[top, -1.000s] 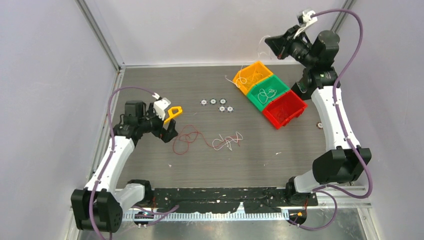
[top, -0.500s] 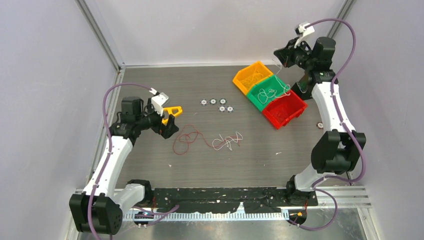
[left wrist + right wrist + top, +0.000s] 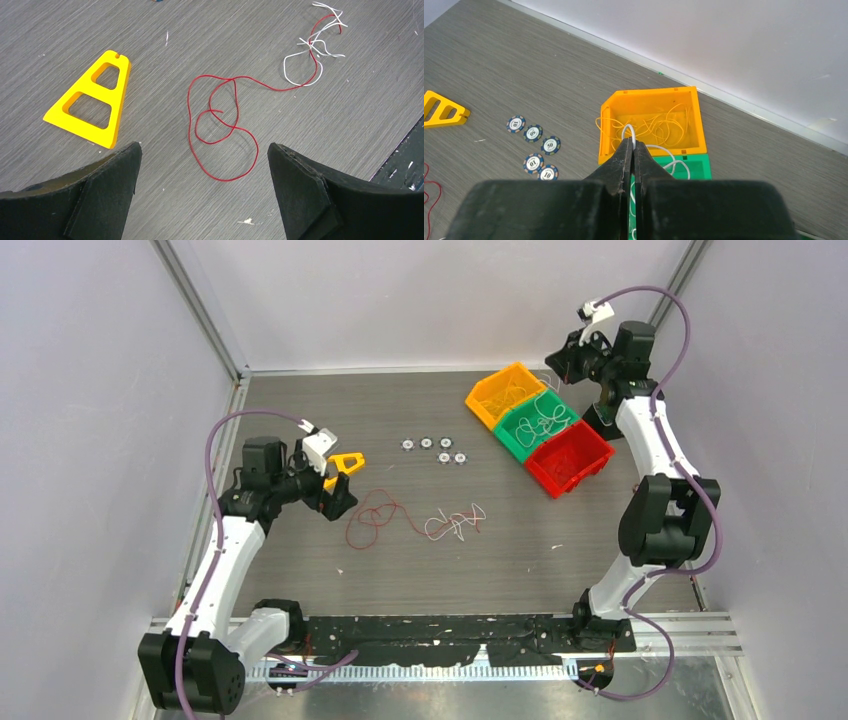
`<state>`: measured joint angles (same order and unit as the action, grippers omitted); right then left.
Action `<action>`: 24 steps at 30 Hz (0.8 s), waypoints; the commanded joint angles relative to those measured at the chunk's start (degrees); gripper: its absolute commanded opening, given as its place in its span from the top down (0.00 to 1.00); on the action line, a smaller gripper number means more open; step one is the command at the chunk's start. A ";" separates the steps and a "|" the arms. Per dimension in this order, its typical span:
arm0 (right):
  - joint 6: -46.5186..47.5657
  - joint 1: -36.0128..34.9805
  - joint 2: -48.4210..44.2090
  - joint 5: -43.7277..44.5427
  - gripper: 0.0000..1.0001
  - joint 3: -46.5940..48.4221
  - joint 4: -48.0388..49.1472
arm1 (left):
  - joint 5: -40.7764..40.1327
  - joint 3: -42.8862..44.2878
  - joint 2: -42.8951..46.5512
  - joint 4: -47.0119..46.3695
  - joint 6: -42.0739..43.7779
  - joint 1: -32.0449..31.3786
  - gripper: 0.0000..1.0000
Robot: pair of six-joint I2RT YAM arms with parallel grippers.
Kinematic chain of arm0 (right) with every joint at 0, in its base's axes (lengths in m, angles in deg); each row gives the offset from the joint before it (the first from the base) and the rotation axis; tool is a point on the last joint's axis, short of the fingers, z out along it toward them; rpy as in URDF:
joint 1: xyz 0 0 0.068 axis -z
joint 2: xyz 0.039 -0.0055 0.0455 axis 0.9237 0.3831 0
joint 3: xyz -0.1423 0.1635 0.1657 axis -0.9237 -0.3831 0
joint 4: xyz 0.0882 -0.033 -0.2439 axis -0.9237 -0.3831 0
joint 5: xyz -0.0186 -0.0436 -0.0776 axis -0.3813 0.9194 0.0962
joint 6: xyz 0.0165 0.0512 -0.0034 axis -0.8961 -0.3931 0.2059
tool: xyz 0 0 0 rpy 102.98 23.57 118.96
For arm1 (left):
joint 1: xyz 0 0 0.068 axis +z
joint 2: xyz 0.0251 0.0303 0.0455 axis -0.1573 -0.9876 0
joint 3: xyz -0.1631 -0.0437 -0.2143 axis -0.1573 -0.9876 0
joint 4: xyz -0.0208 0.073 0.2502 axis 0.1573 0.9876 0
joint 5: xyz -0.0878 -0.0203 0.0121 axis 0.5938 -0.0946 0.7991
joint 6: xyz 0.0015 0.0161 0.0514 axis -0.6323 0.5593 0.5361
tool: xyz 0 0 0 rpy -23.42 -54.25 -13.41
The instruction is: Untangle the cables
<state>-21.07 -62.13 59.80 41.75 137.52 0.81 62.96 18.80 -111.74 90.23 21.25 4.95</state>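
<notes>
A red cable lies looped on the table. Its far end is tangled with a white cable. My left gripper hovers open just left of the red loops, holding nothing. My right gripper is raised at the back right, above the bins. It is shut on another white cable, which hangs down into the green bin. Yellow cables lie in the orange bin.
A red bin stands next to the green one. A yellow triangular piece lies beside the left gripper. Several poker chips sit at mid-table. The back wall is close behind the bins.
My right arm has swung back and lower towards the bins with the white cable, which now drapes into the green bin. The left arm has shifted only slightly.
</notes>
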 commanded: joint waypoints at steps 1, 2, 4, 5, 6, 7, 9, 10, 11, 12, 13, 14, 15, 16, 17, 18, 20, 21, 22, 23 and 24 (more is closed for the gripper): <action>0.01 -0.95 0.54 -0.87 0.95 4.54 2.16 | 0.49 0.77 -0.53 -0.82 0.78 0.21 0.00; 0.10 -1.24 1.04 -0.75 0.95 4.91 1.97 | 0.37 1.13 -0.89 -0.68 0.89 0.23 0.01; 0.89 -1.56 1.54 -0.23 0.95 4.64 1.15 | 0.15 1.90 -1.86 -0.54 0.94 0.23 0.01; 1.97 -1.60 1.66 -0.02 0.95 4.33 0.88 | 0.03 2.18 -2.20 -0.49 0.94 0.21 0.00; 2.84 -1.75 1.86 0.62 0.95 3.45 0.20 | 0.08 2.34 -2.25 -0.50 0.94 0.22 0.01; 4.59 -1.79 1.96 1.02 0.95 2.90 -0.03 | 0.01 2.45 -2.31 -0.50 0.93 0.20 0.00; 6.97 -1.82 2.29 2.25 0.95 0.79 -0.64 | -0.24 2.43 -2.24 -0.35 1.06 0.23 0.00; 7.67 -1.76 2.70 2.68 0.95 0.43 -1.04 | -0.45 2.43 -2.10 -0.17 1.27 0.23 0.01; 8.76 -1.75 3.16 2.80 0.95 -0.12 -1.26 | -0.51 2.36 -1.97 0.23 1.79 0.23 0.00; 9.09 -1.74 3.44 2.73 0.95 -0.34 -1.43 | -0.68 2.37 -1.79 0.63 2.25 0.23 0.00; 9.27 -1.74 4.09 2.56 0.94 -0.42 -1.46 | -1.04 2.36 -1.69 0.84 2.52 0.19 0.00; 8.94 -1.81 4.48 2.30 0.95 -0.31 -1.48 | -1.19 2.36 -1.59 1.03 2.79 0.15 0.00; 8.65 -1.93 5.49 2.28 0.95 0.27 -1.49 | -1.39 2.42 -1.49 1.35 3.05 0.22 0.00; 8.17 -2.01 6.01 2.33 0.94 0.60 -1.49 | -1.52 2.58 -1.45 1.52 3.21 0.23 0.00; 8.05 -2.27 7.06 2.40 0.94 1.20 -1.54 | -1.69 2.62 -1.41 1.60 3.23 0.23 0.00; 8.15 -2.36 7.72 2.44 0.95 1.51 -1.73 | -1.78 2.76 -1.39 1.62 3.23 0.19 0.00; 8.85 -2.71 9.62 2.58 0.94 2.48 -2.60 | -1.97 2.98 -1.48 1.75 3.31 0.22 0.00; 9.25 -2.82 10.82 2.94 0.95 2.93 -2.93 | -2.20 3.07 -1.51 1.82 3.32 0.21 0.00; 9.51 -2.85 11.36 3.19 0.95 3.07 -3.09 | -2.42 3.15 -1.51 1.85 3.24 0.23 0.00; 9.77 -2.85 12.40 3.89 0.95 3.34 -3.65 | -2.52 3.21 -1.58 1.88 3.23 0.22 0.01; 11.18 -2.87 12.72 4.19 0.95 3.45 -4.11 | -2.59 3.22 -1.61 2.01 3.23 0.19 0.00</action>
<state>-13.14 -64.41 71.03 44.28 137.78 -2.67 60.95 19.46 -114.16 91.67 23.45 4.97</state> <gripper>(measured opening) 0.071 0.994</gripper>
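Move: The right hand, shut on the white cable whose lower part already lies in the green bin, has that bin's middle about 6 cm ahead, level with it sideways and some 25 cm below. The orange bin is roughly 16 cm ahead and 8 cm to its left, the red bin about 3 cm back and 8 cm to its right, both equally low. From the left hand the green bin lies around 31 cm ahead and 49 cm to the right, 15 cm lower. Down towards the green bin goes the right hand, after a first small rise of about 1 cm, sinking to some 11 cm below its start while easing a couple of centimetres forward. The wrist tips the fingers about 10 degrees further down, and they keep their pinch on the white cable. ##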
